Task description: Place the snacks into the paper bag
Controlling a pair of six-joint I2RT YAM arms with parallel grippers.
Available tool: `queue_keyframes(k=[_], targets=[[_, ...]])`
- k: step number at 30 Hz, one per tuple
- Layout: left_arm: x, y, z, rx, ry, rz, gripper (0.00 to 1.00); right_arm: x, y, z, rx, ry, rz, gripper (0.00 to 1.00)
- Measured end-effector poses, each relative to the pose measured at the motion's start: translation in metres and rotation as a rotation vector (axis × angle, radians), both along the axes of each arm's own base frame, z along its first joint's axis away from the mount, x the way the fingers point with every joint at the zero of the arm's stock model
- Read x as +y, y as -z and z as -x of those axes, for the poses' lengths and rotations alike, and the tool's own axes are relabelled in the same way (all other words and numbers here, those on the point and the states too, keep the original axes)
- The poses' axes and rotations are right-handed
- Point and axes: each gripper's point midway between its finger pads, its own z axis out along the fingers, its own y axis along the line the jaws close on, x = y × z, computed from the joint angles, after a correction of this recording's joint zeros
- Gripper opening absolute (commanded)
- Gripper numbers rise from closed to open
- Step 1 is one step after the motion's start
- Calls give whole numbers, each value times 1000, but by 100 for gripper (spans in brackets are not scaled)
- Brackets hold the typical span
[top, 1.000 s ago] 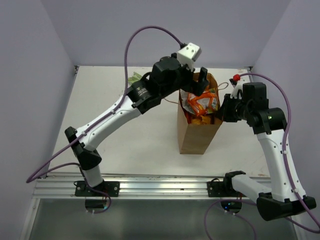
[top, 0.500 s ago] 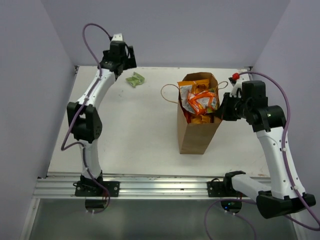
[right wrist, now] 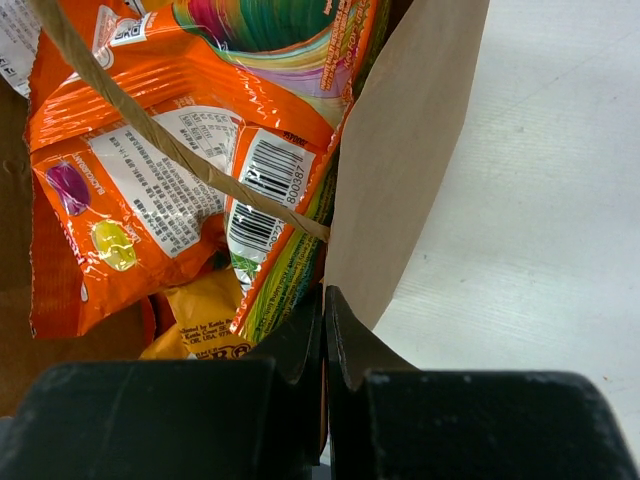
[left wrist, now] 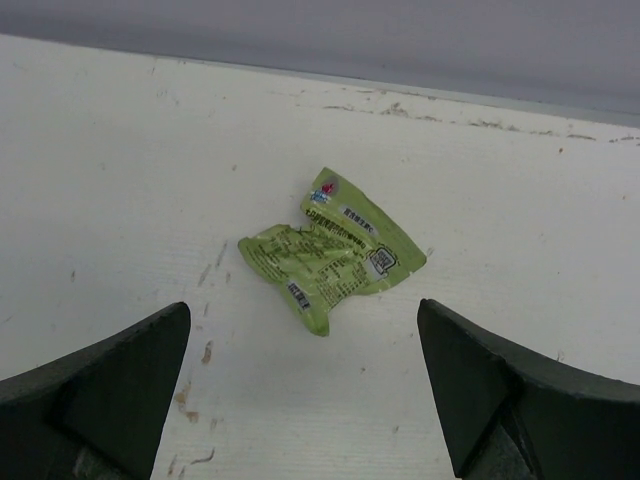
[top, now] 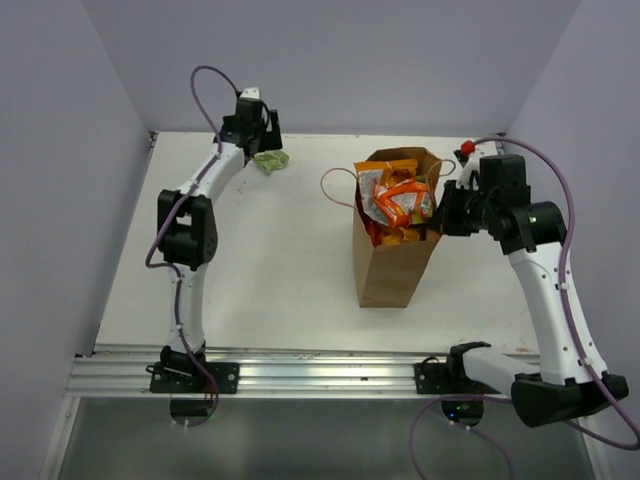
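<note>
The brown paper bag (top: 395, 270) stands upright right of centre, with orange and yellow snacks (top: 400, 205) filling its open mouth. My right gripper (top: 443, 215) is shut on the bag's right rim. In the right wrist view the paper wall (right wrist: 410, 150) runs down between the closed fingertips of the right gripper (right wrist: 325, 300), with an orange packet (right wrist: 150, 170) just inside. A small green packet (top: 270, 160) lies flat on the table at the far back left. My left gripper (top: 262, 145) hovers over it, open. The left wrist view has the green packet (left wrist: 330, 250) just ahead of the left gripper (left wrist: 303, 308).
The back wall (top: 320, 60) rises close behind the green packet. The bag's twisted handle (right wrist: 150, 135) crosses over the packets, and its other loop (top: 335, 185) hangs out to the left. The white table (top: 270, 270) has scuff marks near the packet.
My left arm has swung away from above the bag to the far back left and now sits over the green packet. The right gripper keeps its hold on the bag rim.
</note>
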Motion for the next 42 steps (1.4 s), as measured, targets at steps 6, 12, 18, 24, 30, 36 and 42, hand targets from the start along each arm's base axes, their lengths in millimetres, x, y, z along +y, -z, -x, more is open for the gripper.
queue_keyframes(k=[6,12,18,24,30,36,42], targets=[[-8,18,-28,-39,17,19,100,2,0,-10,25,-1,3,0],[-9,100,-27,81,31,1,100,4,-1,-23,46,-2,7,0],[-7,110,-33,71,39,-20,92,8,-1,-30,53,-8,8,0],[1,111,-41,47,31,-16,38,10,-1,-31,54,-15,8,0],[8,111,-45,36,15,8,0,11,-1,-31,55,-15,6,0],[9,110,-46,33,14,11,0,12,-1,-31,55,-17,4,0],[10,110,-46,29,11,11,0,14,-2,-30,54,-20,4,0]])
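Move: The green packet lies flat about 5 cm ahead of the open left hand, some 2 cm to its right and roughly 12 cm below. The filled paper bag stands far off, its middle about 30 cm back from this hand, 25 cm to its right and nearly level in height. From the right hand, shut on the bag's right wall, the packet is about 40 cm ahead, 28 cm left and 26 cm down; the bag's middle is some 5 cm ahead, 6 cm left and 13 cm down. Forward about 3 cm, then down some 11 cm to the table at the packet, the left hand stays wide open; then it creeps another 1 to 2 cm forward and slightly left, fingers shutting fully beside the packet's left edge. The right hand keeps pinching the bag's wall and carries it forward about 3 cm, edging a little left. ##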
